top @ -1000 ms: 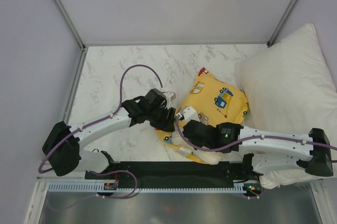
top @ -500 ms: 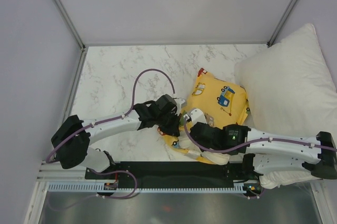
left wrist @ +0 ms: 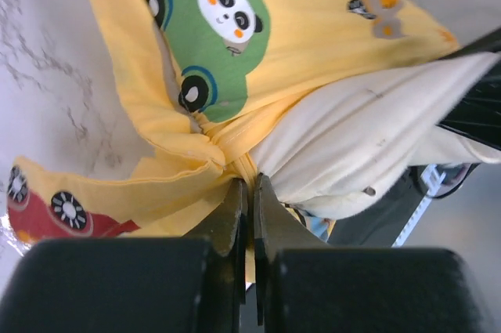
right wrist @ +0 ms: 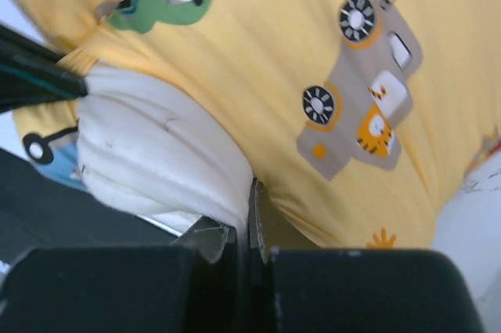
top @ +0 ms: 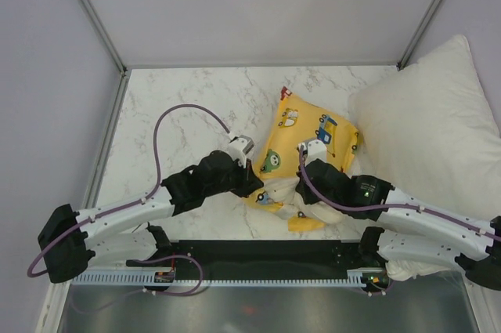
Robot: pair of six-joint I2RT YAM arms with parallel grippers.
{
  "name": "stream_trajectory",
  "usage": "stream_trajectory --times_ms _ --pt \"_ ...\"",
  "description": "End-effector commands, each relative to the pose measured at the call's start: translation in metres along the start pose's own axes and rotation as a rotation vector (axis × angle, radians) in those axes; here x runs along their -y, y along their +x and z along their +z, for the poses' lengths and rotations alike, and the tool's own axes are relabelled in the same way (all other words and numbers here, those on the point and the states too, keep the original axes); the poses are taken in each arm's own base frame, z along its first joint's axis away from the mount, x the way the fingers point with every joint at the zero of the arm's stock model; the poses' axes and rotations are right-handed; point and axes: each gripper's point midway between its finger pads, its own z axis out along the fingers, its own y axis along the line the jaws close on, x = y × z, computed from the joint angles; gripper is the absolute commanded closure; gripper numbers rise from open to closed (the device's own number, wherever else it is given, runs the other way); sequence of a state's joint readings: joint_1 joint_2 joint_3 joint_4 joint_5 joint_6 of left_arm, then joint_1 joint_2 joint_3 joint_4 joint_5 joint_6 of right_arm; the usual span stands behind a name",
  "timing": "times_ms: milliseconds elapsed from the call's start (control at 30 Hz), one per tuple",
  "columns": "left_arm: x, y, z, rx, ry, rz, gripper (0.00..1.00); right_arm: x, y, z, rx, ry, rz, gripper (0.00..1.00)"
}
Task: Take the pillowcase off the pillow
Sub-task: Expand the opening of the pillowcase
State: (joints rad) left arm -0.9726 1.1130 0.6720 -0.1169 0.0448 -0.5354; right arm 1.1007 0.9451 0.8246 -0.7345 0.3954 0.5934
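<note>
The yellow pillowcase (top: 313,133) with its cartoon vehicles lies right of the table's middle. The cream pillow (top: 301,209) bulges out of its near open end. My left gripper (top: 256,186) is shut on the pillowcase's edge beside that opening, and the left wrist view shows yellow pillowcase (left wrist: 313,35) fabric pinched between the jaws of the left gripper (left wrist: 250,192), the pillow (left wrist: 352,137) to their right. My right gripper (top: 307,190) is shut on the pillow (right wrist: 156,137) where it meets the pillowcase (right wrist: 313,35), pinched in the right gripper (right wrist: 250,192).
A much larger white pillow (top: 430,137) leans at the right side, touching the pillowcase's far corner. The marble table (top: 180,106) is walled by grey panels, and a black rail (top: 258,253) runs along its near edge.
My left gripper has shut on the pillowcase edge. The right gripper moved right and away with the pillow. The pillowcase has shifted and stretched away, and more cream pillow shows.
</note>
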Motion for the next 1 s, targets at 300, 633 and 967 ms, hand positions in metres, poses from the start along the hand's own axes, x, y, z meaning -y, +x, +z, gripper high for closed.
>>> stream_trajectory --times_ms 300,633,967 --pt "-0.045 0.050 -0.010 -0.049 -0.118 0.014 0.98 0.113 -0.063 -0.001 0.183 0.360 0.139 1.00" --pt "-0.033 0.034 -0.014 0.016 -0.062 0.028 0.98 0.122 -0.067 0.024 0.153 0.287 0.202 1.00" --pt "0.028 -0.068 0.013 0.247 0.069 -0.094 0.39 0.113 -0.050 0.019 0.126 0.216 0.180 1.00"
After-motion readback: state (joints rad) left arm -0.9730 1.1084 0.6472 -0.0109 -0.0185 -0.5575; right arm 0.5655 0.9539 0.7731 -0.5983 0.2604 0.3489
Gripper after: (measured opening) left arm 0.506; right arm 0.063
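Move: Both grippers already hold the bunched pillowcase opening. The white pillow bulging from it lies about 8 cm to the right of the left hand and 8 cm to the left of the right hand, 2 cm lower. From the left hand, the panda print is some 9 cm ahead, 7 cm right and 5 cm below. From the right hand, the blue truck print is about 18 cm ahead, 7 cm right and 9 cm below; the loose yellow flap is 9 cm back, 1 cm right and 8 cm below. Keep the right fingers pinched on the pillow and case edge and drag them forward and right, about 9 cm each way, away from the left gripper, turning clockwise some 20 degrees, then hold. Raise the left gripper slightly, swing it down, left and back, then return it up, right and forward almost to its start, opening it about halfway, clear of the hem. ##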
